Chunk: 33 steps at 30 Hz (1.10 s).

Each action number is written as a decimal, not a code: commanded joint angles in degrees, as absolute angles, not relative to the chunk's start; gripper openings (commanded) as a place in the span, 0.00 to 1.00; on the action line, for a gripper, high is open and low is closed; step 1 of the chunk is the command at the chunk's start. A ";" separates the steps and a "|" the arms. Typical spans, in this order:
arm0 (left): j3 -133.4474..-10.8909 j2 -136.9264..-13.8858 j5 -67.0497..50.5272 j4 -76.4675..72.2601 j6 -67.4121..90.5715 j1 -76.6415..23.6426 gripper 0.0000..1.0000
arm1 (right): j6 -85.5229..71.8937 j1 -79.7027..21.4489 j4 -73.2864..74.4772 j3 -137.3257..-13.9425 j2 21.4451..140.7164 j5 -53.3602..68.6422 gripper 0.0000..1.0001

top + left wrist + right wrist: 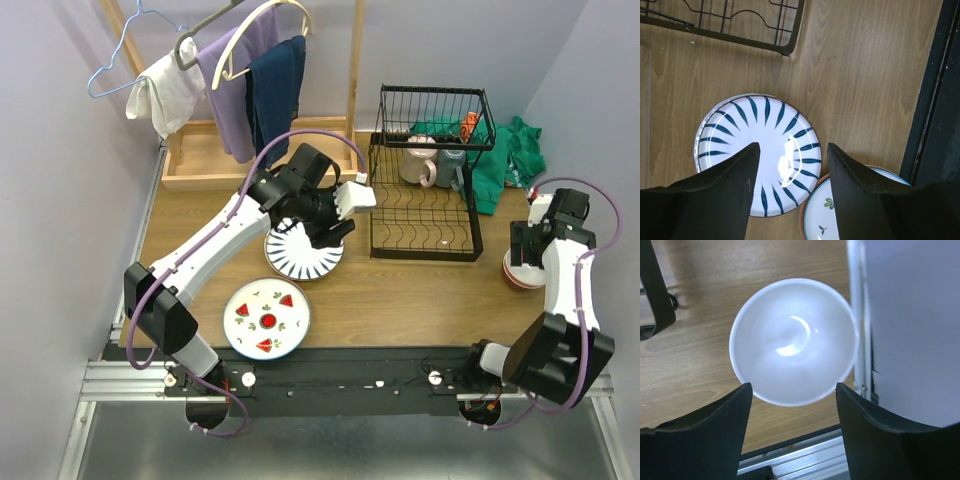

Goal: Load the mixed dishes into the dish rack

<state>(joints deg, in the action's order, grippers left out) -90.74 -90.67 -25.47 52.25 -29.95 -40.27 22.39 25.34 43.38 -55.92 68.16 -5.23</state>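
Observation:
The white plate with dark-blue stripes lies flat on the table left of the black wire dish rack. My left gripper hovers open above the plate's edge; in the left wrist view the gripper is empty over the plate. The fruit plate lies just in front and also shows in the left wrist view. My right gripper hangs open over a small red bowl at the table's right edge; its white inside lies beyond the open gripper. A pale mug sits in the rack.
A second greyish mug and an orange item are in the rack. A green cloth lies behind the rack. The wooden clothes stand with hanging clothes stands at the back left. The right wall is close to the bowl.

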 commanded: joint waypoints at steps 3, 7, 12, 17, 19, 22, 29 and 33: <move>-92.55 -90.35 -22.94 57.21 -30.06 -40.61 0.65 | 29.00 27.25 40.26 -53.36 71.20 3.59 0.72; -92.28 -90.17 -21.97 58.80 -31.03 -40.61 0.65 | 32.07 27.25 35.43 -49.05 71.01 6.50 0.72; -93.25 -90.53 -21.10 58.45 -30.32 -40.69 0.65 | 35.41 27.25 38.58 -48.69 75.31 10.80 0.67; -93.08 -90.79 -19.95 57.75 -30.06 -40.69 0.65 | 38.49 27.25 38.68 -46.94 75.59 12.04 0.62; -92.90 -90.62 -19.69 57.57 -29.79 -40.61 0.65 | 39.81 27.25 38.24 -46.50 75.41 11.52 0.60; -92.37 -90.26 -18.99 57.30 -29.88 -40.69 0.65 | 41.83 27.25 38.23 -46.49 75.24 10.37 0.55; -91.58 -89.74 -18.46 56.60 -29.62 -40.69 0.65 | 45.96 27.25 38.49 -45.17 73.83 8.62 0.29; -91.06 -89.30 -18.28 56.60 -29.88 -40.61 0.65 | 47.81 27.25 40.34 -45.79 72.51 8.26 0.16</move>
<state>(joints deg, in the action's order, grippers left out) -92.09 -90.76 -19.66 56.90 -30.15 -40.25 44.60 27.00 38.39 -46.06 74.59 9.30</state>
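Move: The stacked bowls, the top one white, lie just below the open right hand: the stack's middle is about 2 cm ahead, 2 cm to the right and some 11 cm down. The dish rack's middle stands roughly 23 cm ahead and 24 cm to this hand's left, and the green cloth lies about 32 cm ahead and 5 cm to the left. From the left hand, the bowls are some 52 cm to the right, about level ahead, and 19 cm lower. Onto the left rim of the stacked bowls comes the right hand, sinking about 8 cm and edging some 3 cm to the left while the wrist turns roughly 25 degrees counter-clockwise. The fingers draw in slowly on the way down, then close fast once the hand has stopped sinking, pinching the rim between their tips with the bowl's hollow to their right. ##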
